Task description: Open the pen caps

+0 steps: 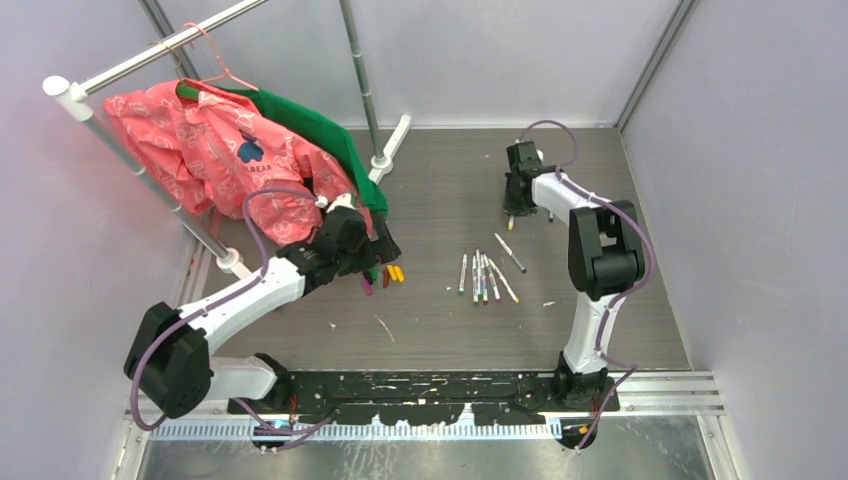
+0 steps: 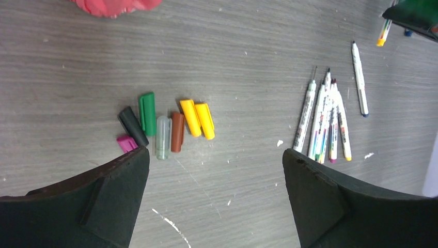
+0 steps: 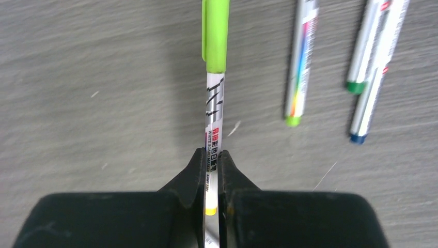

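Several loose pen caps (image 2: 170, 126) lie in a row on the grey table: black, magenta, green, clear, brown and two yellow-orange ones. In the top view the pen caps (image 1: 392, 273) sit just in front of my left gripper (image 1: 385, 250). The left gripper (image 2: 216, 155) hangs above the table beside them, jaws wide open and holding nothing. At the far side, my right gripper (image 1: 513, 205) is shut on a white pen barrel (image 3: 213, 119). In the right wrist view the right gripper (image 3: 212, 155) pinches the barrel near its yellow end. A light green cap (image 3: 215, 36) sits on the pen's other end.
A bundle of white pens (image 1: 483, 277) lies mid-table, with a single pen (image 1: 510, 252) beside it. Three more pens (image 3: 302, 62) lie to the right of the held one. A clothes rail with a pink garment (image 1: 220, 150) and a green one (image 1: 310, 120) stands at the back left.
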Robot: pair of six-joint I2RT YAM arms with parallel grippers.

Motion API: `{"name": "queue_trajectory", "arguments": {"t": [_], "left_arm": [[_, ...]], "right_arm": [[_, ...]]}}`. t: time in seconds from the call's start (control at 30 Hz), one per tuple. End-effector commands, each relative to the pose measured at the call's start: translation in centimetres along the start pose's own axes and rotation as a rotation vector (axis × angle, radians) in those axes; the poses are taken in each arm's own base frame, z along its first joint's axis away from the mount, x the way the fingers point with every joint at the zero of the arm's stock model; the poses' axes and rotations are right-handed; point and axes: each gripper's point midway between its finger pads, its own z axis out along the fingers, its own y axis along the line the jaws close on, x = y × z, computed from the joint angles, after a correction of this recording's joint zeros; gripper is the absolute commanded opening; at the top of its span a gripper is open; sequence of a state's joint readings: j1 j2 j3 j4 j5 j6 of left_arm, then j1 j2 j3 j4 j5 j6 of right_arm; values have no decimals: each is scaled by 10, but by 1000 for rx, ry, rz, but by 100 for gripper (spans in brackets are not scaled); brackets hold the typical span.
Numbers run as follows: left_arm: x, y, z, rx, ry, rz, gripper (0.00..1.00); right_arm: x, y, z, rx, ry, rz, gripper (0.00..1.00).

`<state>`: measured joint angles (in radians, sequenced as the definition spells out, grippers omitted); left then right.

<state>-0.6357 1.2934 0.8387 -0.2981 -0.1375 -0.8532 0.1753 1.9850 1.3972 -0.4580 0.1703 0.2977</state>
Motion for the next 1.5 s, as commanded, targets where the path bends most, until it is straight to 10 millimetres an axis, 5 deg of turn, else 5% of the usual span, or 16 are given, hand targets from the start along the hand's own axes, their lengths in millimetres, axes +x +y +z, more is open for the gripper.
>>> {"name": "queue_trajectory", "arguments": {"t": [0.0, 0.23, 0.63, 1.13, 1.47], "left_arm": [[-4, -20, -18, 114, -29, -75, 100], [5, -21, -42, 188, -49, -122, 100], [10, -42, -65, 306, -41, -178, 99], [3, -56, -94, 376, -60, -197, 99], [13, -57, -88, 372, -28, -186, 99]], "right_arm": [[-26, 47, -60, -117, -163, -57, 1], [12, 97, -108, -220, -224, -127, 1], [117, 153, -175, -383, -265, -210, 1], [177, 187, -244, -481, -331, -322, 1], [212, 217, -281, -588, -372, -362, 1]]}}
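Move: The light-green-capped pen is already pinched in the right fingers near its yellow end, its cap some 7 cm ahead of them; it goes to the open left gripper, about 15 cm back, 30 cm left and 9 cm higher. Two loose pens lie near the right hand: a capped one 7 cm ahead and 5 cm right, an uncapped one 10 cm back and 2 cm left. From the left hand, the green cap is roughly 22 cm ahead, 29 cm right and 8 cm down; the removed yellow caps lie level with it, 2 cm right and 10 cm below. The pen, still pinched near its yellow end, is carried by the right hand back and left over the table, about 28 cm back and 26 cm left, rising some 10 cm, while the wrist turns nearly 40 degrees counter-clockwise and tips the fingers up, bringing the green cap to the left jaws. The left hand, staying wide open, draws back and up roughly 7 cm each way and rolls its right side up. ##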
